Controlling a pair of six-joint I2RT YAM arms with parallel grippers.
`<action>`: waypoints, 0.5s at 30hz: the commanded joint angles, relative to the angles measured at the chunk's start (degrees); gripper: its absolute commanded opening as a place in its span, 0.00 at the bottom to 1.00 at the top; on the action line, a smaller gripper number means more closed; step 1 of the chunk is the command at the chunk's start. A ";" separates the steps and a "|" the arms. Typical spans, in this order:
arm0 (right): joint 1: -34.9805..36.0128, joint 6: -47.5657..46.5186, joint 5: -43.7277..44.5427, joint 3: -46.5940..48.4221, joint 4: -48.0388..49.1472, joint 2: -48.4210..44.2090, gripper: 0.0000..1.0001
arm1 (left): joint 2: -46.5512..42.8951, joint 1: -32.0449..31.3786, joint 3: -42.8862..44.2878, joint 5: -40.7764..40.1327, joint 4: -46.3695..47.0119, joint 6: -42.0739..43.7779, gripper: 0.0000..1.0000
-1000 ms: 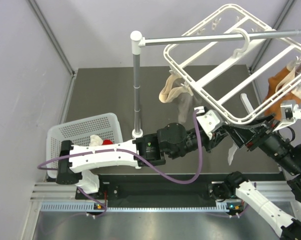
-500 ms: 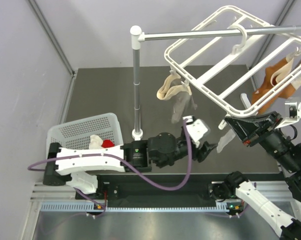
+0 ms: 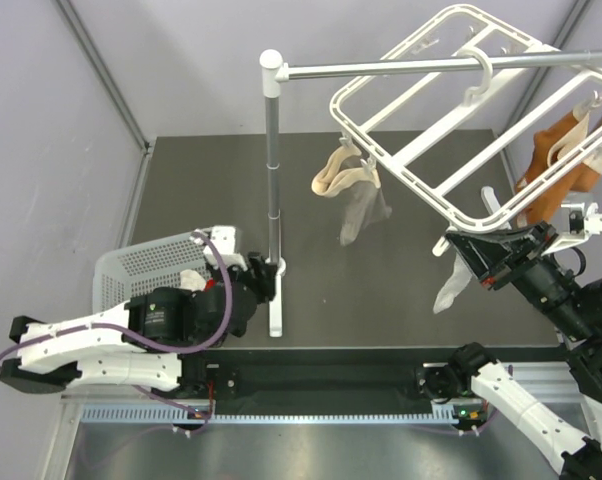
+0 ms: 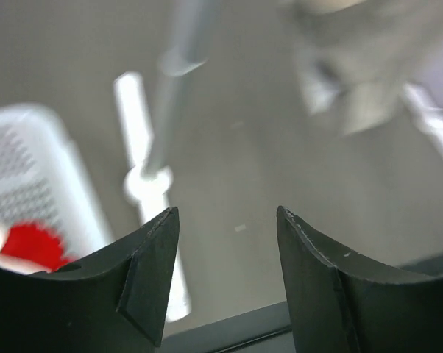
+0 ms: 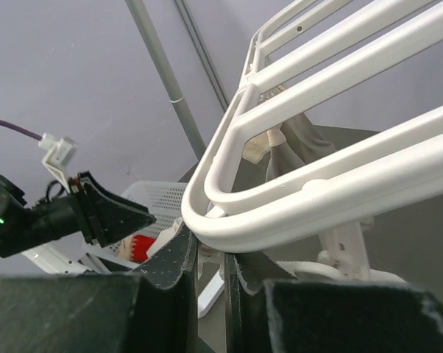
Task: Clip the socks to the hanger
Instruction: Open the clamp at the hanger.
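The white hanger (image 3: 396, 170) (image 5: 317, 198) hangs tilted from the metal rail. Beige (image 3: 343, 178), grey (image 3: 361, 215) and orange (image 3: 556, 155) socks are clipped to it. A white sock (image 3: 449, 288) dangles under its near corner. My right gripper (image 3: 459, 243) (image 5: 210, 250) sits just under that corner, shut on a thin white clip peg there. My left gripper (image 3: 264, 278) (image 4: 225, 213) is open and empty, well above the table near the stand's pole. A red sock (image 4: 30, 246) (image 5: 142, 246) and another white sock (image 3: 191, 280) lie in the basket.
The white perforated basket (image 3: 141, 265) (image 4: 23, 147) stands at the near left, partly under my left arm. The grey stand's pole (image 3: 273, 170) rises mid-table from a white base (image 3: 275, 300), and its rail (image 3: 411, 66) runs right. Dark tabletop spreads between the arms.
My left arm has pulled back from the hanger's near corner to the basket side, and its jaws have opened. The right gripper has shut. The white sock stays hanging under the hanger.
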 commanded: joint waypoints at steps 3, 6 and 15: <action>0.10 -0.92 -1.34 -1.41 -1.90 0.60 0.00 | -9.13 3.39 -9.25 -8.03 -24.83 -27.95 0.58; 0.10 -1.18 -1.34 -1.76 -2.34 0.42 0.00 | -8.64 7.43 -11.89 -6.37 -23.95 -26.99 0.58; 0.10 -0.83 -1.43 -1.41 -3.22 -0.02 0.00 | 3.24 46.00 -17.25 19.09 -1.90 -0.20 0.61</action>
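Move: The left hand is empty and open. The white sock in the basket lies some 19 cm to its left, about 6 cm ahead and 27 below. The red sock is under and beside it, roughly 15 cm left and 5 ahead. The basket's middle is about 27 cm left and 8 ahead; the rack's post foot is straight ahead by about 15 cm, 28 below. From the right hand at the hanger's corner, the white basket sock is about 54 cm left, 10 ahead and 42 below. Leftward and down, the left hand sweeps quickly away from the rack's post and in over the basket, about 15 cm each way, adding some 6 cm forward mostly in the second half. The wrist swings counter-clockwise by 35 to 40 degrees and tips down about 20, fingers staying open and touching nothing yet. The right hand stays put, still closed at the hanger's near corner. ##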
